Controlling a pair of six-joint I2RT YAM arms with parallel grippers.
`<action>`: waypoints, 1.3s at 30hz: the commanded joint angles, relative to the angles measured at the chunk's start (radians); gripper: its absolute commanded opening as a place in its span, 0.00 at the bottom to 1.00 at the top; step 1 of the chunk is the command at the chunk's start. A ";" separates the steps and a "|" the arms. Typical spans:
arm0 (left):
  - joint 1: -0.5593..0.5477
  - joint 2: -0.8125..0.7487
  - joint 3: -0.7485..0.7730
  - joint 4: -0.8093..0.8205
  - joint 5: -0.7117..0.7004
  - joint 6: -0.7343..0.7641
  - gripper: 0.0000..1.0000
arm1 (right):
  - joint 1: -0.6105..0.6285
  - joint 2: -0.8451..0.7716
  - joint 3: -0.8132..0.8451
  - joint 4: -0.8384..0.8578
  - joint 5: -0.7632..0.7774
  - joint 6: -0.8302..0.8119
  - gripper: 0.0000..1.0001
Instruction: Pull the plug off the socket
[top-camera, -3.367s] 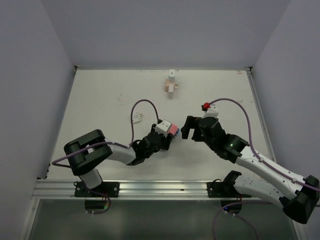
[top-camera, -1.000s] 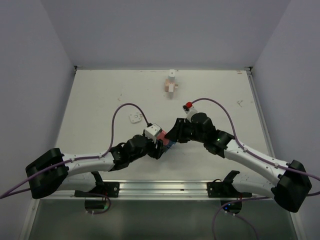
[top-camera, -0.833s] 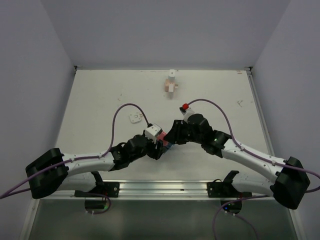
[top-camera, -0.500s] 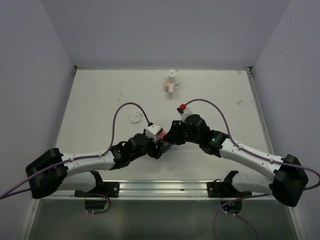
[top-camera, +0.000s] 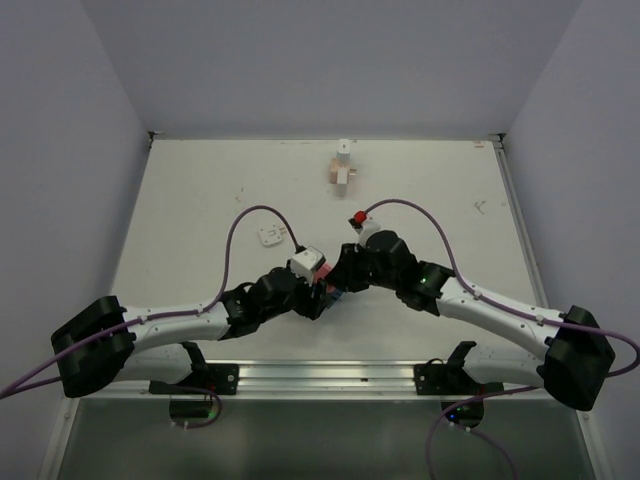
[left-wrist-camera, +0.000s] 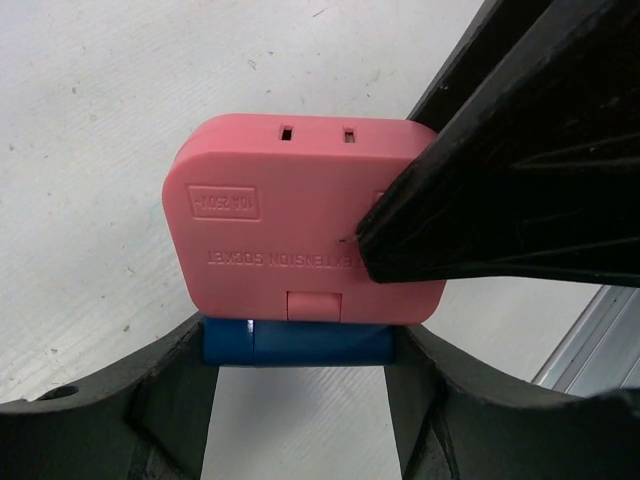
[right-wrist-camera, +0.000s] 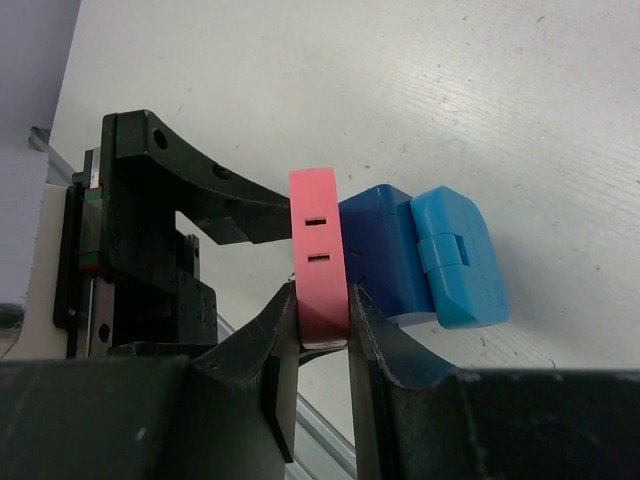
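A pink extension socket (left-wrist-camera: 300, 220) and a blue plug (left-wrist-camera: 295, 342) are joined together, raised just above the table. My left gripper (left-wrist-camera: 297, 352) is shut on the blue plug, one finger on each side of it. My right gripper (right-wrist-camera: 320, 325) is shut on the pink socket (right-wrist-camera: 318, 250), pinching its two flat faces at the lower edge. The blue plug (right-wrist-camera: 385, 255) sticks out to the right of the socket in the right wrist view. From above, both grippers meet at the socket (top-camera: 323, 273) in the near middle of the table.
A small wooden and white block (top-camera: 343, 170) stands at the back of the table. A small white piece (top-camera: 270, 235) lies left of centre. A metal rail (top-camera: 320, 376) runs along the near edge. Purple cables arch over both arms.
My right gripper has moved left onto the pink socket and closed on it. The left gripper has kept its hold on the blue plug while moving.
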 joint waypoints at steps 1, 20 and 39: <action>-0.004 -0.018 0.081 0.062 0.020 -0.012 0.00 | 0.033 -0.002 0.040 0.055 -0.014 -0.044 0.00; -0.003 -0.105 0.044 0.057 -0.057 -0.021 0.82 | 0.059 -0.060 0.057 0.023 0.101 -0.016 0.00; -0.003 -0.427 -0.267 0.240 -0.103 0.031 0.95 | 0.059 -0.068 0.129 -0.053 0.169 0.236 0.00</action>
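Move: The blue socket sits between the left fingers, its middle about 1 cm ahead, 1 cm right and 1 cm below that hand. From the left hand, the pink plug on it lies some 2 cm ahead and 4 cm up; the light blue cap about 3 cm ahead, 4 cm right and 1 cm down. The right fingers pinch the pink plug, whose middle lies roughly 1 cm ahead, 1 cm left and 1 cm below them. Open the left gripper to let go of the blue socket, lift it about 5 cm, then swing it left and slightly back, away from the socket, sinking a little and tipping the fingers up some 15 degrees. Keep the right fingers pinched on the pink plug and raise it about 3 cm, ending turned slightly clockwise. ##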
